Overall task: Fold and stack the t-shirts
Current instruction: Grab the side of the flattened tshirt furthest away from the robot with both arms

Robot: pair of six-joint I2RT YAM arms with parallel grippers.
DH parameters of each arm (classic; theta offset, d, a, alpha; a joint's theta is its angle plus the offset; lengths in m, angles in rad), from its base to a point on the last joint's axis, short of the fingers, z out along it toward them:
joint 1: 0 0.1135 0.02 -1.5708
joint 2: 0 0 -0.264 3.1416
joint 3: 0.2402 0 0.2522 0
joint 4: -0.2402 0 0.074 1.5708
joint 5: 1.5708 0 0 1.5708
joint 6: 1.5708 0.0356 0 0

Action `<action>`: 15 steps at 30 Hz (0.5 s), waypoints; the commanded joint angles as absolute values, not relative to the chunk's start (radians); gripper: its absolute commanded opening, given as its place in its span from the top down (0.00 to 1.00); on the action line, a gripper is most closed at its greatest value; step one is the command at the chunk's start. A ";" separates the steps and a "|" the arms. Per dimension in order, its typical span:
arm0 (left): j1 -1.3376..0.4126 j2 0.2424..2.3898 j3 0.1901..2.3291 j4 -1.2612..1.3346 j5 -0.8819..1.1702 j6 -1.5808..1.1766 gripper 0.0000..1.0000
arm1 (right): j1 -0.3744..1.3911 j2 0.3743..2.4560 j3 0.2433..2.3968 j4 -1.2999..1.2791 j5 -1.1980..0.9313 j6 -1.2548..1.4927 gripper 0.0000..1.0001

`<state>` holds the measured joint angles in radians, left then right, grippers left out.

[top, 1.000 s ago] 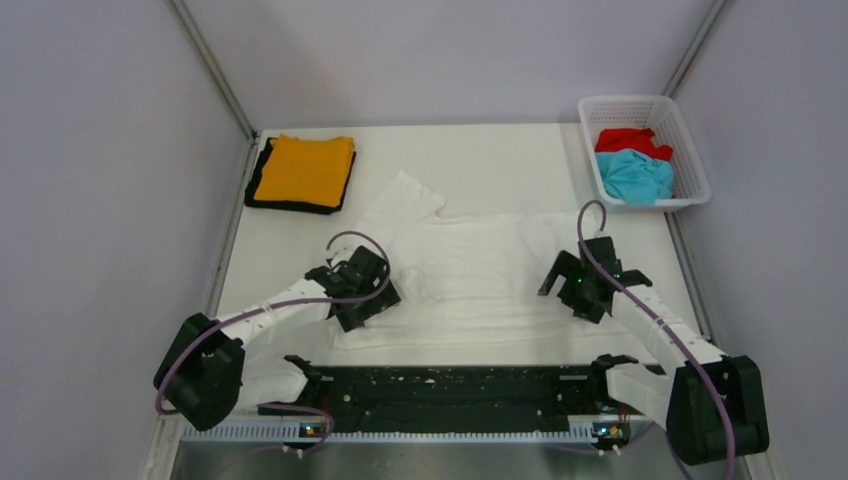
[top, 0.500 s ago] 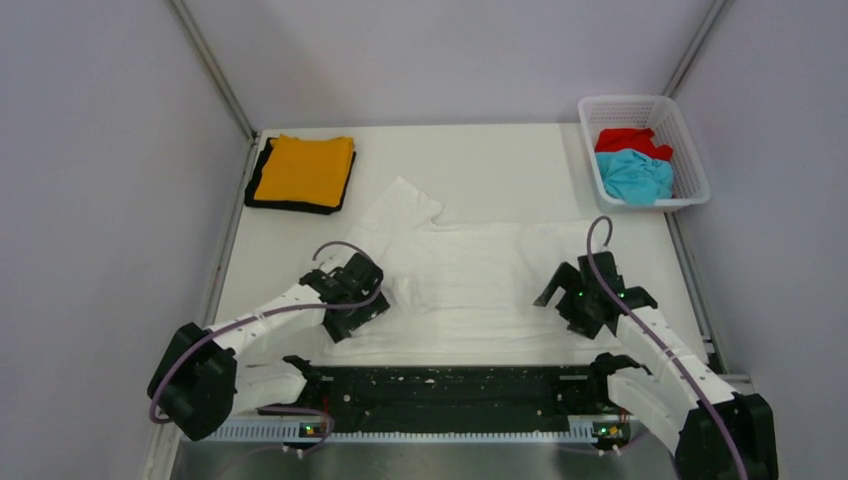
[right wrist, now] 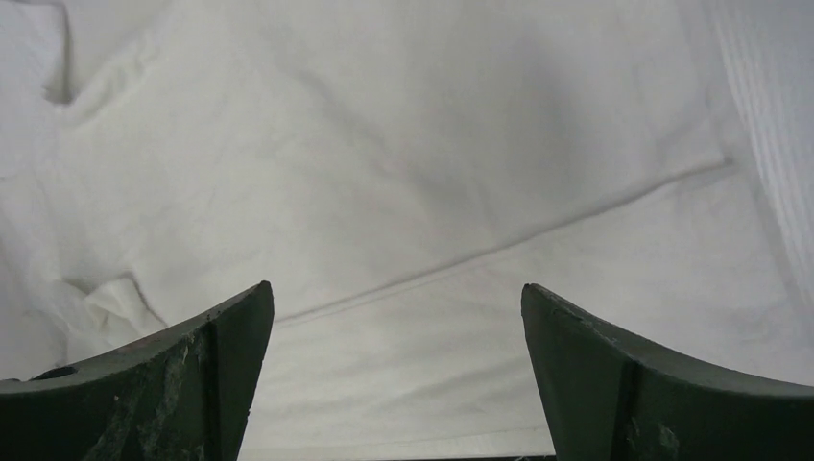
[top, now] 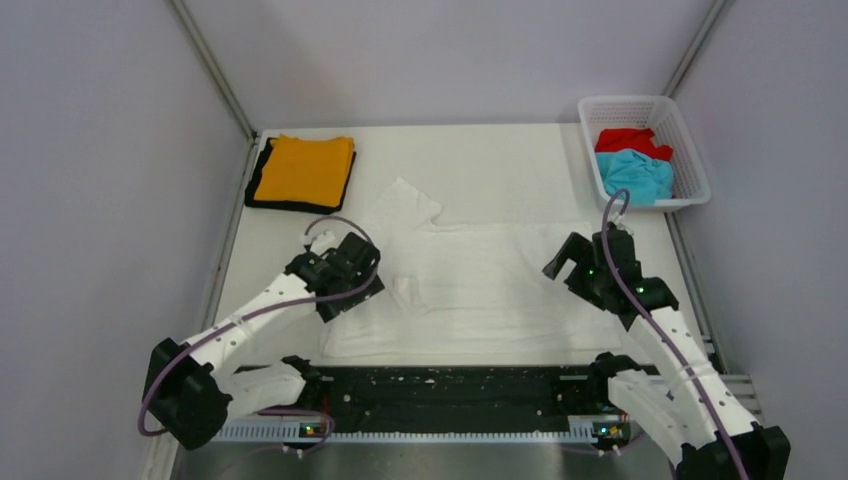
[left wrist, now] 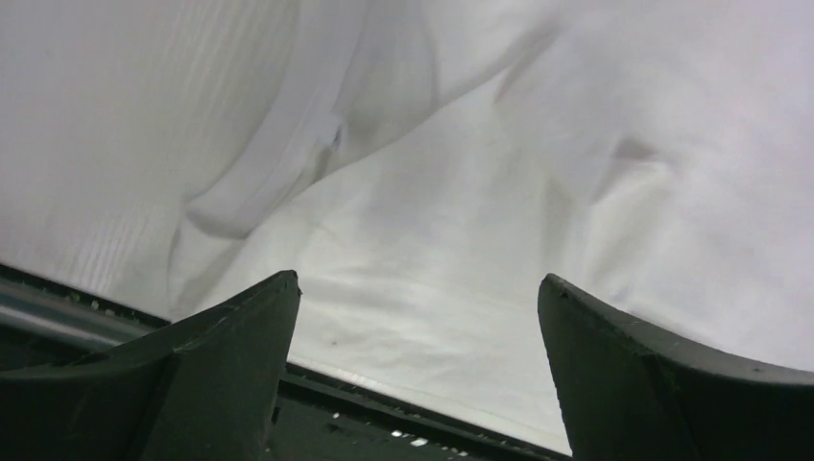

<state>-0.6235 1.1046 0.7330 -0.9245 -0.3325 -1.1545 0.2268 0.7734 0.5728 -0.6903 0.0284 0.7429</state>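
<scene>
A white t-shirt (top: 470, 285) lies spread across the middle of the table, wrinkled near its left side, with one sleeve (top: 405, 200) pointing to the back. My left gripper (top: 348, 284) hovers open over the shirt's left edge; in the left wrist view the left gripper (left wrist: 418, 280) has only white cloth (left wrist: 461, 192) under it. My right gripper (top: 572, 262) stands open above the shirt's right part, and the right gripper (right wrist: 395, 286) holds nothing. A folded orange t-shirt (top: 305, 168) rests on a folded black t-shirt (top: 257, 186) at the back left. Red (top: 628, 140) and teal (top: 638, 176) t-shirts lie bunched in the basket.
The white lattice basket (top: 692, 160) stands at the back right corner. A black rail (top: 450, 385) runs along the near edge between the arm bases. Grey walls close in the table on both sides and at the back.
Both grippers have moved a little toward the back, the left one also slightly leftward. Both stayed open. The white shirt lies much as before.
</scene>
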 commanded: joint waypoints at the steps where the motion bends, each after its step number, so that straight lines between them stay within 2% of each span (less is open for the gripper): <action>1: -0.620 1.128 0.927 -0.915 -0.470 -1.033 0.01 | 0.235 0.814 0.720 -0.645 0.172 0.658 0.01; 7: -0.543 1.329 1.186 -0.763 -0.452 -0.827 0.01 | 0.236 0.947 0.790 -0.521 0.202 0.549 0.01; 12: -0.437 1.668 1.512 -0.706 -0.309 -0.664 0.01 | 0.234 1.089 0.875 -0.474 0.312 0.524 0.01; 15: -0.399 1.888 1.770 -0.758 -0.245 -0.584 0.01 | 0.233 1.164 0.909 -0.449 0.344 0.523 0.01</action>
<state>-0.4416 1.6905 1.5265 -0.7708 -0.3462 -0.7494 0.2272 1.1011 0.8291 -0.5312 0.2520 0.5591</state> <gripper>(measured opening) 0.986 0.986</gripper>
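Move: The t-shirt lies flat under both open hands. Its far left sleeve is some 26 cm ahead of the left hand, 9 cm to its right and 5 cm below; the folded stack lies about 34 cm ahead and 16 cm left, a raised wrinkle 3 cm ahead and 11 cm right. From the right hand the t-shirt's far right corner is about 16 cm ahead, 10 cm right and 6 cm down, and the basket 32 cm ahead and 27 cm right. Over the t-shirt towards its far side both open, empty hands travel, clear of the cloth: the left goes forward about 22 cm towards the sleeve and rises 11 cm, drifting right, its fingertips swinging some 15 degrees forward. The right reaches forward only about 9 cm towards the far corner, rising at first and then levelling off, and rolls its left side down. ##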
